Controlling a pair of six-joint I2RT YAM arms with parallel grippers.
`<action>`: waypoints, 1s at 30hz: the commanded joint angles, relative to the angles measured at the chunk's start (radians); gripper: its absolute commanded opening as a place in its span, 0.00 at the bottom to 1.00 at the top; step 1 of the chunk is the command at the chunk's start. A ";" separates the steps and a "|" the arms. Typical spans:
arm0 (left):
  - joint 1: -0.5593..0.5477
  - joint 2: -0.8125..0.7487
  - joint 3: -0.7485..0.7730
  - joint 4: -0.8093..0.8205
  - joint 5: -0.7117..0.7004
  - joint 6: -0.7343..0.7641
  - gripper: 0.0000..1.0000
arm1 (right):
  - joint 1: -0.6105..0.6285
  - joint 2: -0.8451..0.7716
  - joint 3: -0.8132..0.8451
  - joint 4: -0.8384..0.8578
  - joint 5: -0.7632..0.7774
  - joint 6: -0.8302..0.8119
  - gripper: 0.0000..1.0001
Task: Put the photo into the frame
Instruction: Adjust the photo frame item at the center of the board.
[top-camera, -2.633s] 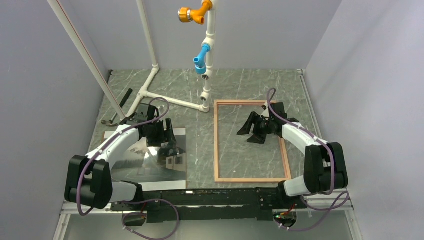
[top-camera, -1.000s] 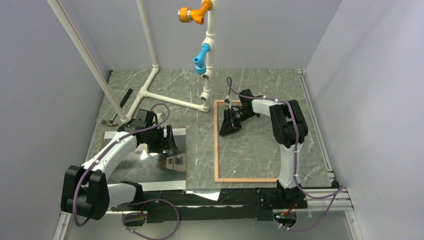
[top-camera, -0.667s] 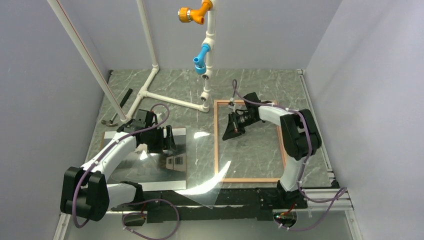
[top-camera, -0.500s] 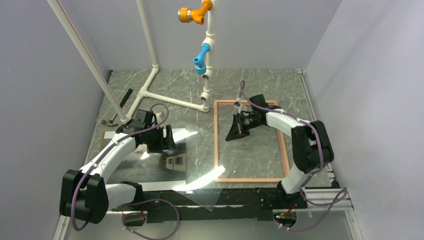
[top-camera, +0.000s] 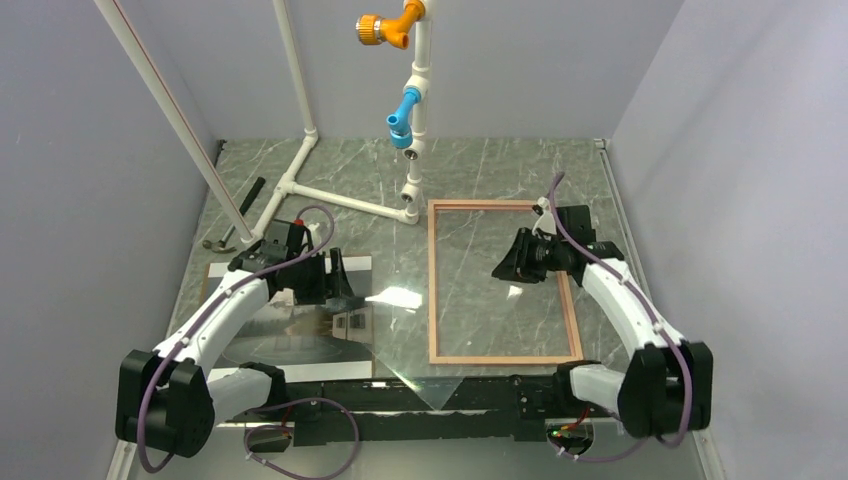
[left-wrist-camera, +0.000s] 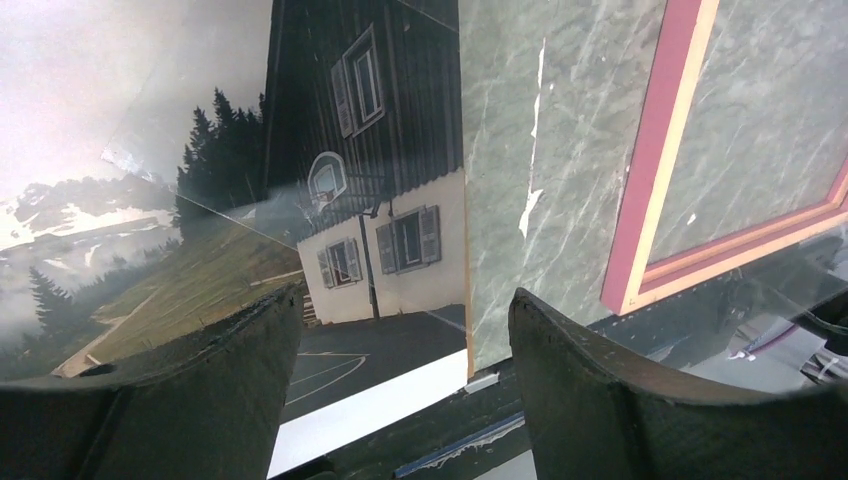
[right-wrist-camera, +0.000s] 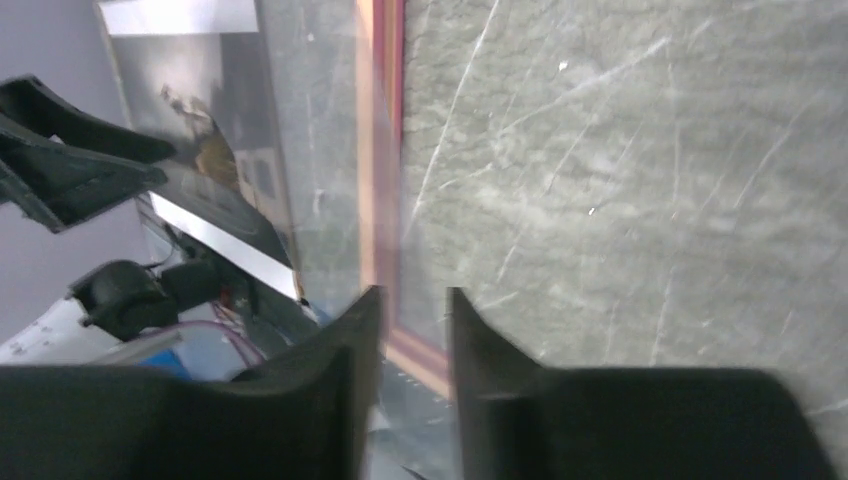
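The photo (top-camera: 300, 325), a glossy print of a white house, lies flat at the left; it also shows in the left wrist view (left-wrist-camera: 380, 230). My left gripper (top-camera: 345, 283) (left-wrist-camera: 405, 350) hovers open over its right half, holding nothing. The frame (top-camera: 433, 290) lies flat to the right, its pink and tan rail (left-wrist-camera: 650, 170) beside the photo. A clear pane (top-camera: 400, 297) lies skewed across the gap between them, one corner past the near edge. My right gripper (top-camera: 503, 270) (right-wrist-camera: 413, 295) hangs inside the frame, jaws a narrow gap apart, the clear pane's edge between them.
A white pipe stand (top-camera: 345, 200) with a blue fitting (top-camera: 403, 110) and an orange one (top-camera: 385, 25) stands at the back. A hammer (top-camera: 232, 215) lies far left. A brown board edge (top-camera: 212, 270) shows under the photo. Grey walls close both sides.
The right arm swung from the frame's far left corner to its right half. The clear pane rose at the near edge, then settled flatter between photo and frame. The left gripper barely moved.
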 joint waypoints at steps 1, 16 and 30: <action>-0.003 -0.032 0.016 -0.001 -0.038 -0.049 0.79 | -0.001 -0.122 -0.020 -0.134 0.050 0.001 0.48; -0.003 -0.091 -0.138 0.016 -0.075 -0.167 0.81 | 0.006 0.048 0.109 -0.011 0.072 -0.020 0.93; -0.009 -0.103 -0.272 0.135 0.009 -0.260 0.80 | 0.238 0.585 0.427 0.049 0.048 -0.060 0.90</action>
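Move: The clear sheet lies askew, bridging the photo and the frame. Its middle is about 20 cm to my right hand's left, 3 cm back and 7 cm down; the frame's middle is almost straight below that hand, 8 cm down and 1 cm ahead. From my left hand the sheet's middle is some 13 cm right, level ahead and 5 cm down, and the photo's middle about 10 cm left, 4 cm back and 6 cm down. I open my right fingers wide off the sheet's edge and ease the hand back about 3 cm and slightly up. Then I swing it forward and to the left, finally sinking, over the frame towards the sheet's far edge. My left hand, still open, comes about 5 cm back and 5 cm down over the near right part of the photo, tipping and turning some 10 degrees counter-clockwise. ##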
